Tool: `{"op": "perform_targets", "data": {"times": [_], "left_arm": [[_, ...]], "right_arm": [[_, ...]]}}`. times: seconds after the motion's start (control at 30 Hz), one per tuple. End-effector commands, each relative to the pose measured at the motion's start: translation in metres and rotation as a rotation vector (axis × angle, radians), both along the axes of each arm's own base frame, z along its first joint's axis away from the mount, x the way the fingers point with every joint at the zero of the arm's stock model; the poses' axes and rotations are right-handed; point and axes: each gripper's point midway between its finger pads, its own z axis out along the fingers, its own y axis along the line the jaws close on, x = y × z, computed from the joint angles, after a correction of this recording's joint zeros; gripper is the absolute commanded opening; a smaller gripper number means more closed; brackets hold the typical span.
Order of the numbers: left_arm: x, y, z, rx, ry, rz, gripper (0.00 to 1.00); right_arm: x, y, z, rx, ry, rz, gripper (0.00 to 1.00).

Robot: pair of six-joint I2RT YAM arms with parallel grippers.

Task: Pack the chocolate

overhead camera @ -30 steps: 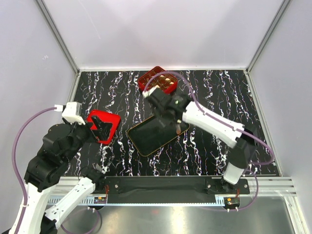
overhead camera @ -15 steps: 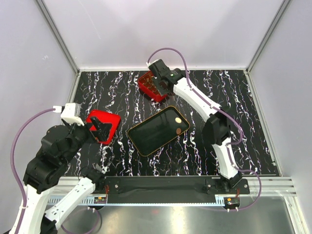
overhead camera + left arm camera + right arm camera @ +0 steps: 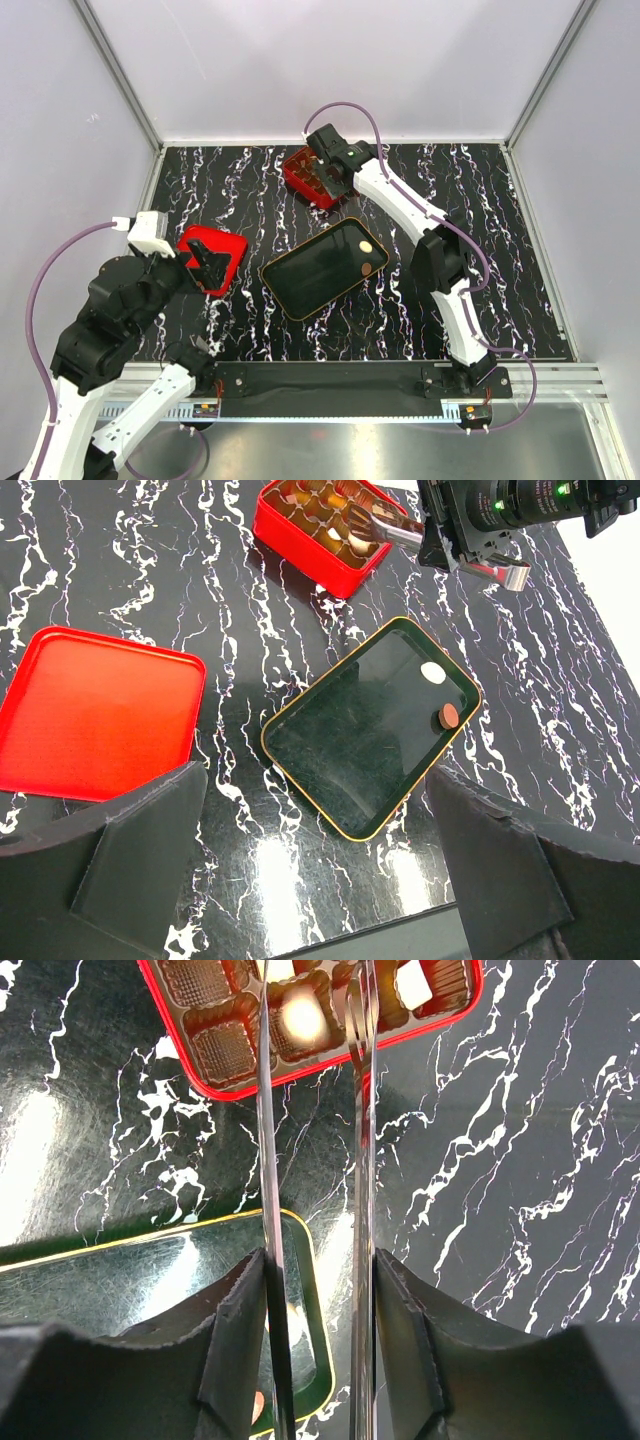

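Note:
Two pieces of chocolate lie in the black gold-rimmed tray (image 3: 305, 275), one cream (image 3: 366, 246) and one brown (image 3: 367, 268). They also show in the left wrist view, the cream piece (image 3: 432, 672) beside the brown piece (image 3: 450, 716). My right gripper (image 3: 335, 172) is part open, holding metal tongs (image 3: 362, 1110). The tong tips reach into the red gridded box (image 3: 312, 178) and straddle a cream chocolate (image 3: 303, 1018) in one cell. Another cream piece (image 3: 413, 982) sits to its right. My left gripper (image 3: 312, 780) hangs open over the table's near left, holding nothing.
A flat red lid (image 3: 95, 715) lies on the black marbled table (image 3: 460, 190) at the left, under my left gripper (image 3: 208, 262). White walls close off the back and both sides.
My right arm swung from over the tray to the red box at the back, leaving the two pieces uncovered in the tray. The tongs have spread slightly. My left arm stayed put.

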Motion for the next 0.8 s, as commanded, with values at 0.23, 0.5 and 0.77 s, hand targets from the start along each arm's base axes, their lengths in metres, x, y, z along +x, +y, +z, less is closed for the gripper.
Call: {"op": "perform_targets", "data": {"times": [0.23, 0.5, 0.77], "left_arm": [[0.004, 0.000, 0.013, -0.016, -0.044, 0.006, 0.99], [0.001, 0.004, 0.022, -0.013, -0.063, 0.013, 0.99], [-0.004, 0.003, 0.023, -0.027, -0.075, 0.002, 0.99]], "right_arm": [[0.011, -0.006, 0.019, -0.001, -0.061, -0.010, 0.52], [-0.038, -0.032, 0.063, 0.030, 0.011, -0.064, 0.52], [-0.161, -0.062, 0.050, 0.074, 0.164, -0.083, 0.52]]}}
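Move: The white chocolate left in the dark tray lies about 11 cm back of the right hand, 4 cm to its right and some 15 cm below. The brown chocolate stands 5 cm nearer the base, straight back from the white one; the tray's middle is about 16 cm back and 6 cm left of the hand. The red box is some 7 cm ahead and 7 cm left. From the left hand the white chocolate is roughly 18 cm ahead, 30 cm right. The pieces in the red box are left behind as the right hand, after hovering nearly still with its long fork tips over the box, draws back and to its right, gaining speed, about 12 cm back and 6 cm right. It rises some 3 cm on the way and tips about 10 degrees further down, fingers staying half open and empty, out over the tray towards the white and brown chocolates. ##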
